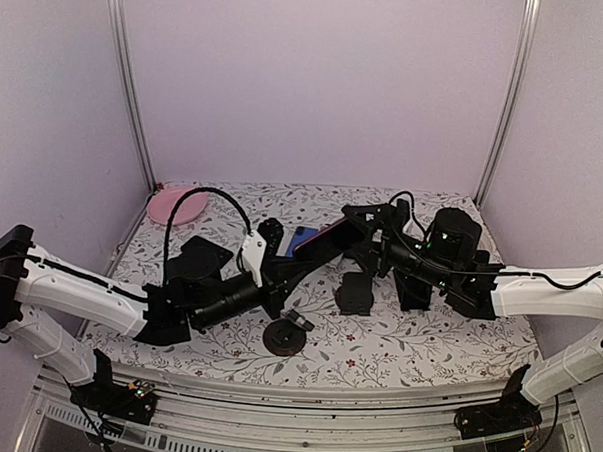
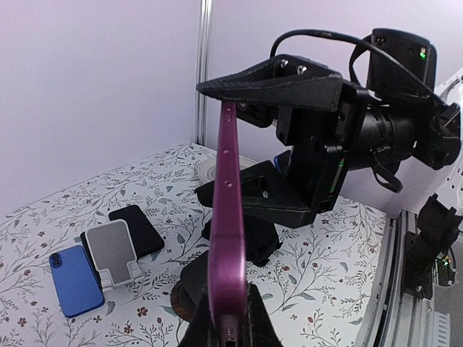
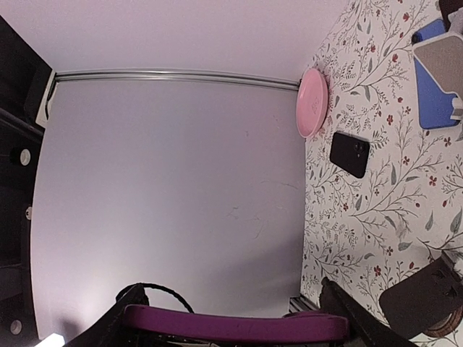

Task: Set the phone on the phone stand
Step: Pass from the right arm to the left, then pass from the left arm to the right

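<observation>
A purple phone hangs in the air between both arms above the middle of the table. My left gripper is shut on the phone's near end, its fingers pressing the two flat faces. My right gripper is shut on the phone across its width, with a finger at each side edge. From above, the phone bridges the left gripper and the right gripper. The black phone stand with a round base stands on the table below and in front of the phone.
A blue phone, a small grey-white stand and a black phone lie together at the back. A pink plate sits in the far left corner. A black block stands under the right gripper.
</observation>
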Available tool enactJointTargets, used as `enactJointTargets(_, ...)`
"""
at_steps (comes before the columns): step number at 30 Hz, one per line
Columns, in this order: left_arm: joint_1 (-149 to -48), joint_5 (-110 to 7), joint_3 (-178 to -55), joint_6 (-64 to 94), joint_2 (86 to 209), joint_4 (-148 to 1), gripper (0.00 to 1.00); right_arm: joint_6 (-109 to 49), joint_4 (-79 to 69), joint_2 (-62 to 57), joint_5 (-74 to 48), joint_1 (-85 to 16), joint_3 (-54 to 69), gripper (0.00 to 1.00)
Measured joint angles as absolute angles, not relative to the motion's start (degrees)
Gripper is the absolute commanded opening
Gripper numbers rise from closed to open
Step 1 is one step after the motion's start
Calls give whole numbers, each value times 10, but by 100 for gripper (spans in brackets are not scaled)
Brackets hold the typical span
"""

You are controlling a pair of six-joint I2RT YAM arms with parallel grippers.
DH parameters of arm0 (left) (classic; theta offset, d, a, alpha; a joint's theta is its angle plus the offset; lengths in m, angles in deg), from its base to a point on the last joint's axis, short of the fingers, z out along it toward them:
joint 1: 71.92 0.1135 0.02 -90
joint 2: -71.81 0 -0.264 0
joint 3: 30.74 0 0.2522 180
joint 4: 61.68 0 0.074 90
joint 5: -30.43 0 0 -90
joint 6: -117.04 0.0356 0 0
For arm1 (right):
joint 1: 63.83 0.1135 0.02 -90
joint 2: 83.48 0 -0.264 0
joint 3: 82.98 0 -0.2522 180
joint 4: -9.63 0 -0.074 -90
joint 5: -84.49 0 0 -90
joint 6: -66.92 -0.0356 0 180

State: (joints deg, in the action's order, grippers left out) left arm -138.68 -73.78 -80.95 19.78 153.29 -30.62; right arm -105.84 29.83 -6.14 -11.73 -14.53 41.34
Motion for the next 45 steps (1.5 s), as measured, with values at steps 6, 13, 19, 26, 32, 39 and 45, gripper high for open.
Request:
enactJointTargets(6, -1387, -737, -809, 192, 1532, -303, 0, -1051, 308, -61, -119, -146, 417, 83)
enactJointTargets(13, -1385, -739, -765, 155, 1494, -282, 0, -1006, 315, -67, -119, -144, 422, 99)
enactJointTargets(19, -1373, -713, -723, 102, 1450, -233, 0, -951, 325, -112, -114, -144, 459, 99)
enactJointTargets(26, -1332, -649, -677, 26, 1403, -159, 0, -915, 358, -173, -90, -144, 526, 99)
enactJointTargets(32, -1303, -595, -651, -39, 1396, -96, 0, -883, 379, -182, -93, -144, 532, 99)
enactJointTargets(39, -1294, -546, -651, -72, 1404, -61, 0, -867, 396, -156, -127, -139, 505, 99)
enactJointTargets(45, -1290, -526, -652, -73, 1425, -63, 0, -858, 398, -142, -132, -108, 476, 99)
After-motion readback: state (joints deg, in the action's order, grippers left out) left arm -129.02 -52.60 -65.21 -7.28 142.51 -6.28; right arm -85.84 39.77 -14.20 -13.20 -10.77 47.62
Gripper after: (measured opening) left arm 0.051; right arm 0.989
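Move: My hands already share the purple-backed phone: its middle is about 6 cm to the right of my left hand and 4 cm farther out, and from my right hand some 5 cm left and 3 cm back. The round stand sits nearly straight below my left hand, roughly 22 cm down. The plate stand is about 13 cm ahead and 13 cm to the right of my left hand, which puts it about 6 cm ahead of my right hand and 2 cm to its right, well below both. I open my right fingers and let go of the phone's far end, drawing that hand right and back, then lifting it and bringing it partly back leftward. My left hand keeps its pinch and carries the phone about 7 cm left, rising some 5 cm and coming slightly back, while the wrist rolls about 30 degrees to lift the phone's free end and swings a little clockwise. ##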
